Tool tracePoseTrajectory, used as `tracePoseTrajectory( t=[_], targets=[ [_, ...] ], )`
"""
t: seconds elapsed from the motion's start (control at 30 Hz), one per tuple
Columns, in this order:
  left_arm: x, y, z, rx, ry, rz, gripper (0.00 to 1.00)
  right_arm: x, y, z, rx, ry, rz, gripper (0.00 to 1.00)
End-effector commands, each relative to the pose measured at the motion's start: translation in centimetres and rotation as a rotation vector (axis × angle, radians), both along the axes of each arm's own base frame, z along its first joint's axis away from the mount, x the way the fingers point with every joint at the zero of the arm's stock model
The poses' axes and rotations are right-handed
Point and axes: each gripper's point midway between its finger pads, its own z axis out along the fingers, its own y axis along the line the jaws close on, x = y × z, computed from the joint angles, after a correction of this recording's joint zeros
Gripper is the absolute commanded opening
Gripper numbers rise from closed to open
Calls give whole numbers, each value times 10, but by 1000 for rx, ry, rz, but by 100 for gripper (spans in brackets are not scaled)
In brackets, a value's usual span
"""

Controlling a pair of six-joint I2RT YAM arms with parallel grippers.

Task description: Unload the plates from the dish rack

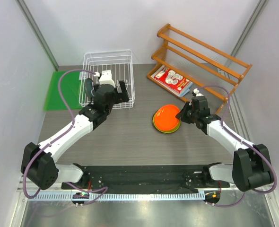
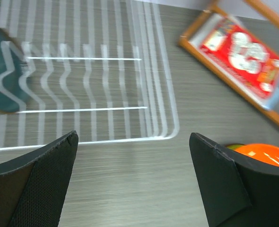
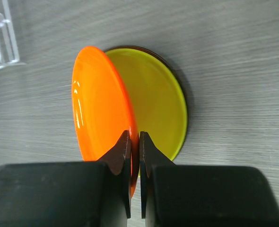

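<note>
The white wire dish rack (image 1: 107,75) stands at the back left, and a blue-grey plate (image 2: 2,71) sits inside it. My left gripper (image 1: 115,92) hovers open by the rack's near right corner (image 2: 170,127), with the rack's wires just beyond its fingers (image 2: 45,179). Right of centre, my right gripper (image 3: 135,139) is shut on the right rim of the orange plate (image 3: 99,109), also seen from above (image 1: 167,116). That plate leans tilted over the lime green plate (image 3: 156,99), which lies flat on the table with a dark rim showing beneath it.
An orange-brown wooden slatted shelf (image 1: 201,59) stands at the back right with a red-and-white packet (image 1: 173,80) on its bottom level. A green mat (image 1: 64,90) lies left of the rack. Grey walls close in both sides.
</note>
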Motion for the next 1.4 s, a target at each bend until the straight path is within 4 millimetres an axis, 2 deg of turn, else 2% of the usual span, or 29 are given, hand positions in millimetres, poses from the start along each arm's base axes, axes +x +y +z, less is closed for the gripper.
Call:
tracePoseTrajectory(
  t=[0.0,0.13,0.17,0.2,0.23,0.27,0.3,0.37,0.5,0.53,0.57,0.6,0.7,0.73,0.8,0.87,0.97,1.0,1.03,1.13,1.17,1.37],
  targets=[
    [7,50,4,210,-26,200,100,11,-6,-6,-41,-10,-12,1],
    [12,58,4,229,-29,234,100,17,-1,-10,-35,-10,15,1],
    [14,60,2,230,-25,238,100,18,2,-12,-29,-5,30,4],
    [15,62,1,232,-23,241,99,19,3,-13,-30,1,34,11],
    [16,63,3,232,-23,244,99,19,4,-14,-31,3,44,25],
    [18,66,2,231,-19,252,99,19,6,-13,-22,6,57,30],
    [20,67,0,234,-15,254,99,19,7,-13,-25,7,63,40],
    [24,75,0,239,-10,274,99,19,5,-12,-40,15,63,64],
    [34,93,-2,239,8,318,100,19,-7,-4,-114,23,44,72],
    [37,101,1,228,8,331,100,15,-12,-4,-145,40,40,76],
    [39,104,3,223,6,336,100,18,-16,4,-165,30,29,82],
    [42,108,1,231,12,345,100,21,-28,7,-223,24,-20,83],
    [50,126,7,240,10,388,99,20,-45,26,-298,-4,-84,84],
    [55,137,2,246,24,414,99,19,-48,33,-303,-23,-95,84],
    [60,147,3,254,21,440,100,18,-50,40,-309,-42,-102,84],
    [69,159,-5,271,34,465,100,18,-50,45,-301,-56,-107,84],
    [84,171,-21,282,69,477,99,18,-47,44,-291,-52,-96,84],
    [91,173,-21,272,69,475,100,18,-48,42,-293,-46,-99,84],
    [97,174,-33,281,91,472,100,19,-48,41,-297,-42,-98,84],
    [111,181,-40,268,102,481,99,20,-49,35,-306,-25,-98,84],
    [115,182,-51,265,122,481,100,20,-48,31,-308,-13,-92,84],
    [137,187,-61,223,123,475,97,22,-48,19,-317,14,-88,82]
  ],
)
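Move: The dark plate still standing in the dish rack lies about 13 cm ahead of the open left hand, 19 cm to its left and 14 cm below. The rack's middle is some 18 cm ahead and 6 cm left of that hand, and the green board is about 15 cm ahead and 33 cm left. The orange plate, already pinched at its rim by the right hand, has its middle roughly 6 cm left, 1 cm ahead and 3 cm below; the green plate lies straight under that middle, and the red book is about 18 cm ahead and 2 cm left. The right hand lowers the orange plate about 3 cm onto the green one, opens to let go of its rim, then backs off some 5 cm to the right, rising before sinking a little again, and rolls its left side down. Meanwhile the left hand, fingers kept wide open, sweeps about 19 cm left over the rack, swinging counter-clockwise and going increasingly forward, then dips steeply by the end towards the dark plate, tipping down without touching it. ##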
